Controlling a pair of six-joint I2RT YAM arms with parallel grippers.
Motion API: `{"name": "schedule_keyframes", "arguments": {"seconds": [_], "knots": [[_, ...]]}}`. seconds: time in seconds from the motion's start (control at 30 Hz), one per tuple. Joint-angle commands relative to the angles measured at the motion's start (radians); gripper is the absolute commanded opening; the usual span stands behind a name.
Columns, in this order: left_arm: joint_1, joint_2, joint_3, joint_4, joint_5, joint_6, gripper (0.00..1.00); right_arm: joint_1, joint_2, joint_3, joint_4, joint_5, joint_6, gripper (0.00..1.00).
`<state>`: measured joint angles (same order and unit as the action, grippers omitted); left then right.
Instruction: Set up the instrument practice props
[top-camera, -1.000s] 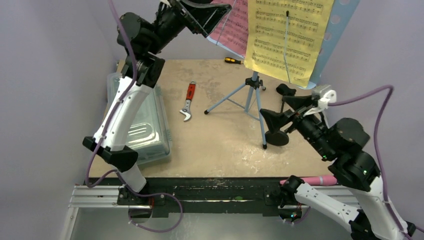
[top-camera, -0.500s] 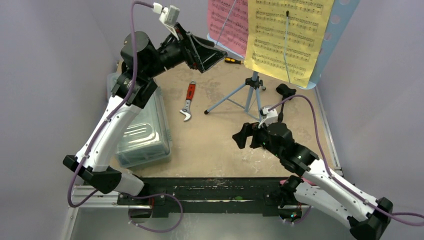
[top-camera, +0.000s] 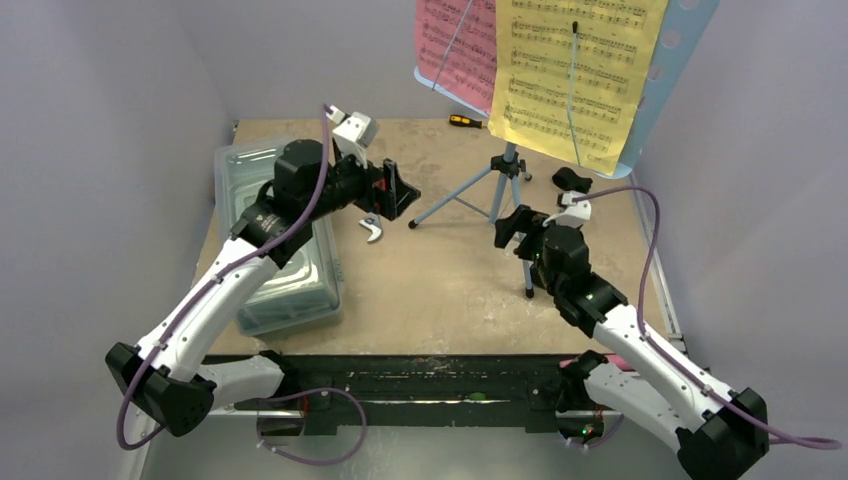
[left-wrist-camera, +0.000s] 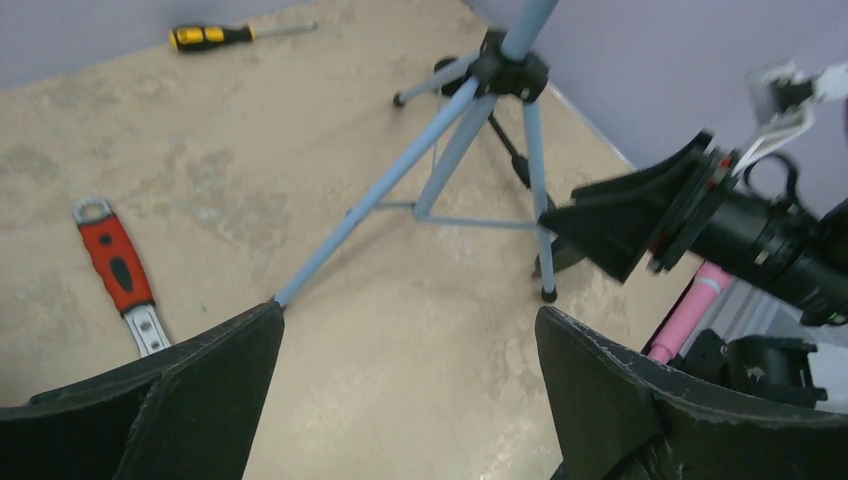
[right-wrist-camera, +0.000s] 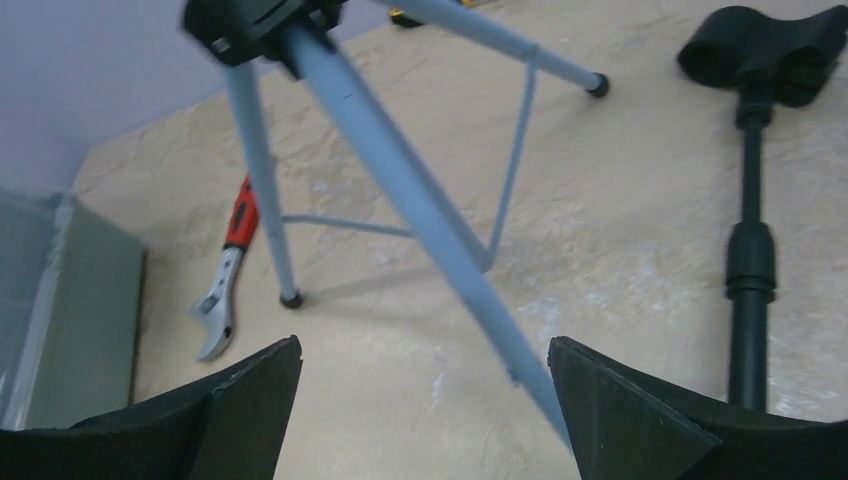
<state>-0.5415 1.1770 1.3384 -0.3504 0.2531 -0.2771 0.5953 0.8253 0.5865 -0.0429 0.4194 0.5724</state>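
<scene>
The light blue music stand (top-camera: 507, 185) stands on its tripod (left-wrist-camera: 470, 130) at the back of the table. A pink page (top-camera: 455, 50) and a yellow page (top-camera: 570, 75) rest on its desk. The black mic stand (right-wrist-camera: 750, 270) is upright to the tripod's right, its clip (top-camera: 572, 180) empty. The pink microphone (left-wrist-camera: 690, 310) lies at the table's near edge. My left gripper (top-camera: 395, 195) hangs open and empty left of the tripod, above the wrench. My right gripper (top-camera: 515, 228) is open and empty beside the tripod's front leg (right-wrist-camera: 400, 190).
A red-handled wrench (left-wrist-camera: 115, 265) lies left of the tripod. A yellow-and-black screwdriver (top-camera: 465, 121) rests by the back wall. A clear lidded box (top-camera: 275, 270) sits along the left edge under my left arm. Walls close in on three sides.
My left arm has dropped from beside the pink page but is still well above the wrench. My right arm has come down and turned toward the tripod's front leg. Both stayed open.
</scene>
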Motion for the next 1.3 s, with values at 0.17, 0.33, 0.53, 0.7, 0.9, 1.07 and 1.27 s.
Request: {"name": "schedule_keyframes", "arguments": {"seconds": [0.17,0.33,0.53,0.7,0.9,1.07,1.27], "knots": [[0.003,-0.039,-0.243,0.155,0.058,-0.063,0.97,-0.348,0.115,0.059,-0.063,0.033,0.081,0.97],[0.002,-0.046,-0.299,0.153,0.053,-0.012,0.97,-0.487,0.364,0.151,-0.087,-0.115,0.121,0.96],[0.002,-0.073,-0.411,0.205,0.046,0.02,0.96,-0.516,0.661,0.333,-0.203,-0.029,0.151,0.94],[0.002,-0.084,-0.422,0.182,0.027,0.028,0.95,-0.535,0.816,0.43,-0.231,0.008,0.125,0.78],[0.003,-0.089,-0.426,0.177,0.013,0.028,0.95,-0.562,0.876,0.399,-0.236,0.046,0.132,0.69],[0.002,-0.069,-0.423,0.175,0.024,0.022,0.94,-0.583,0.869,0.376,-0.245,0.018,0.143,0.23],[0.002,-0.071,-0.425,0.174,0.023,0.023,0.94,-0.589,0.784,0.321,-0.271,0.07,0.155,0.04]]}}
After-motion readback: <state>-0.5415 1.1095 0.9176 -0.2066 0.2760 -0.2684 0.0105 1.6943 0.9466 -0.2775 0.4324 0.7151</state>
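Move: Low to the right of the open right hand lies the black stand, its middle about 11 cm ahead, 16 cm right and 18 cm below, its round base nearest the robot. The music stand's near leg foot is some 5 cm back, 5 cm right and 20 cm down; its leg hub is roughly 13 cm ahead, 1 cm left, about level. From the left hand, the black stand's middle lies some 7 cm ahead, 34 cm right and 35 cm down. Sweeping right, then plunging forward and down past the music stand's near leg, the right hand travels about 18 cm right, 18 cm down and 8 cm forward, with a short draw back at the end. Its wrist tips down some 40 degrees and swings clockwise; the fingers close late, pinching the black stand's pole near its base. The open left hand sinks about 14 cm over bare table. ##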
